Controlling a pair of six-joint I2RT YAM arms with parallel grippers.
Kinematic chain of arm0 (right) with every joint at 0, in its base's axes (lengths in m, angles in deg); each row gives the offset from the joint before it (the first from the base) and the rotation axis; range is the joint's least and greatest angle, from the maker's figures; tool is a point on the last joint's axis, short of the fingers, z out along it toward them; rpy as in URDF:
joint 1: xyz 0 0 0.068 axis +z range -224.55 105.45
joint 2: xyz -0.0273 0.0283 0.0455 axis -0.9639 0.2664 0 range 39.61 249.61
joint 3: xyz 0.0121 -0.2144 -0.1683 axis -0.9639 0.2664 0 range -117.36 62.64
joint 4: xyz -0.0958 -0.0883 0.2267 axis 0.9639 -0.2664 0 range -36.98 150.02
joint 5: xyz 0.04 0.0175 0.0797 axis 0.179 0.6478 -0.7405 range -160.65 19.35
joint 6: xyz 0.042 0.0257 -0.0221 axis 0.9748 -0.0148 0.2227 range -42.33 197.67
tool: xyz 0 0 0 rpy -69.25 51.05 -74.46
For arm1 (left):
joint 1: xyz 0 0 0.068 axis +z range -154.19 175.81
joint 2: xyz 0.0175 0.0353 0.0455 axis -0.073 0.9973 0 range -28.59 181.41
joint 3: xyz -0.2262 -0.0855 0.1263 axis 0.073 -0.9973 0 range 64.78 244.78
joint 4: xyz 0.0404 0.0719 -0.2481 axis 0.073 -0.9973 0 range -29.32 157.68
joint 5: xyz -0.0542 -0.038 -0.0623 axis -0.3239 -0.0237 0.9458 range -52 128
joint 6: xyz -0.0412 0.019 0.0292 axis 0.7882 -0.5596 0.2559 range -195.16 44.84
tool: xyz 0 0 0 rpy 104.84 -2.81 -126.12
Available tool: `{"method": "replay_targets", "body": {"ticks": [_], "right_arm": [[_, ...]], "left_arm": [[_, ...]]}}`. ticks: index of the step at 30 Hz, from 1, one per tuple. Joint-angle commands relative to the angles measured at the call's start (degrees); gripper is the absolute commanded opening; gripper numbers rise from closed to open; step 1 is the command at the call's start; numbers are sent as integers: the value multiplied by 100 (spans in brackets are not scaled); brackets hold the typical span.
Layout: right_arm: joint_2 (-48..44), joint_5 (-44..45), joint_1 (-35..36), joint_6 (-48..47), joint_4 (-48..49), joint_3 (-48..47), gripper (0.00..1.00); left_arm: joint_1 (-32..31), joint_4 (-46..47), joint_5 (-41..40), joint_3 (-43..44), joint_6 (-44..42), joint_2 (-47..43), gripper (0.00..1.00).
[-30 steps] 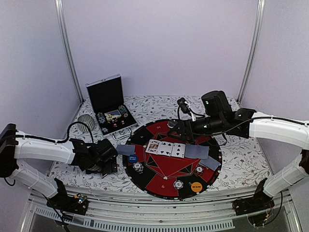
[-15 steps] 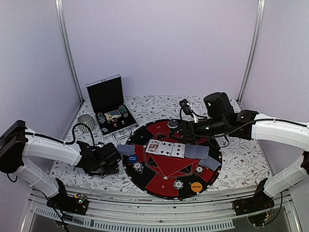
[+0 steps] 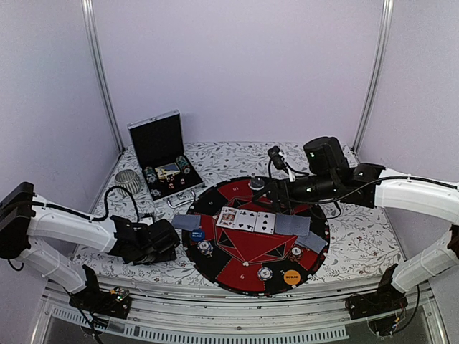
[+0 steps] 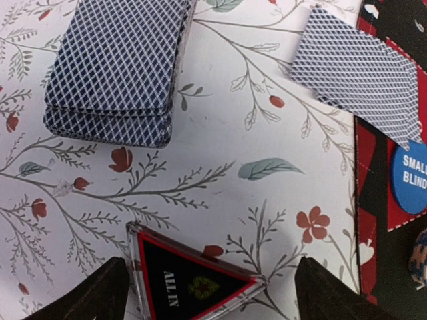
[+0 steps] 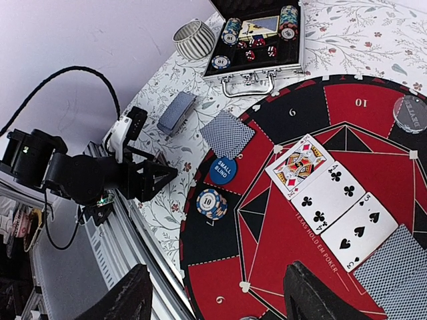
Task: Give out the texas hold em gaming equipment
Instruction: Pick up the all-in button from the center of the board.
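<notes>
My left gripper [image 3: 165,241] is open low over the flowered cloth left of the mat. In the left wrist view [image 4: 210,300] a black triangular "ALL IN" marker [image 4: 193,285] lies between its fingers, not gripped. A deck of blue-backed cards [image 4: 120,73] lies beyond it, and face-down cards [image 4: 360,70] overlap the mat edge by the blue small blind button [image 4: 410,177]. My right gripper [image 3: 269,192] is open and empty above the mat [image 5: 220,300]. Three face-up cards [image 3: 246,219], a striped chip [image 5: 211,203] and the orange blind button [image 3: 291,276] lie on the mat.
The round red-and-black mat [image 3: 244,254] fills the table's middle. The open silver-edged case [image 3: 163,161] with chips stands at the back left, a ribbed white cup [image 3: 129,180] beside it. More chips [image 3: 265,273] and face-down cards [image 3: 292,225] lie on the mat.
My left arm has dropped lower and drawn slightly nearer, with its gripper still beside the mat's left edge. My right arm has shifted slightly right. Nothing on the table has moved.
</notes>
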Motion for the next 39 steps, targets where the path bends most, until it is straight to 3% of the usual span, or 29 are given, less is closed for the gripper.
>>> {"method": "replay_targets", "body": {"ticks": [1,18,22,28,39], "right_arm": [[-207,62,39,-43,13,38,69],[-298,203,43,-90,14,75,69],[-323,208,41,-97,13,73,69],[-325,238,45,-97,17,66,69],[-342,264,40,-96,13,73,69]], "left_arm": [[-217,75,989,-240,473,257,89],[-440,-104,552,-255,865,604,80],[-438,-83,557,-283,929,546,71],[-414,-58,503,-331,912,587,70],[-355,-2,435,-390,709,388,56]]}}
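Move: The all-in button lies flat on the table between the left gripper's open fingers, about 1 cm left of the hand point and 1 cm below. The card deck is about 13 cm ahead and 5 left, the face-down cards roughly 12 ahead and 9 right, the small blind button some 7 ahead and 12 right, all about 1 cm lower. From the right hand the all-in button is about 35 cm left, 4 back and 23 below. Keep the left gripper low over the all-in button: ease it back about half a centimetre with a slight drift right, then shift left nearly 1 cm to centre on the button, the wrist tilting some 5 degrees. Meanwhile close the fingers from nearly wide open to under two thirds, until both tips meet the button's sides. ##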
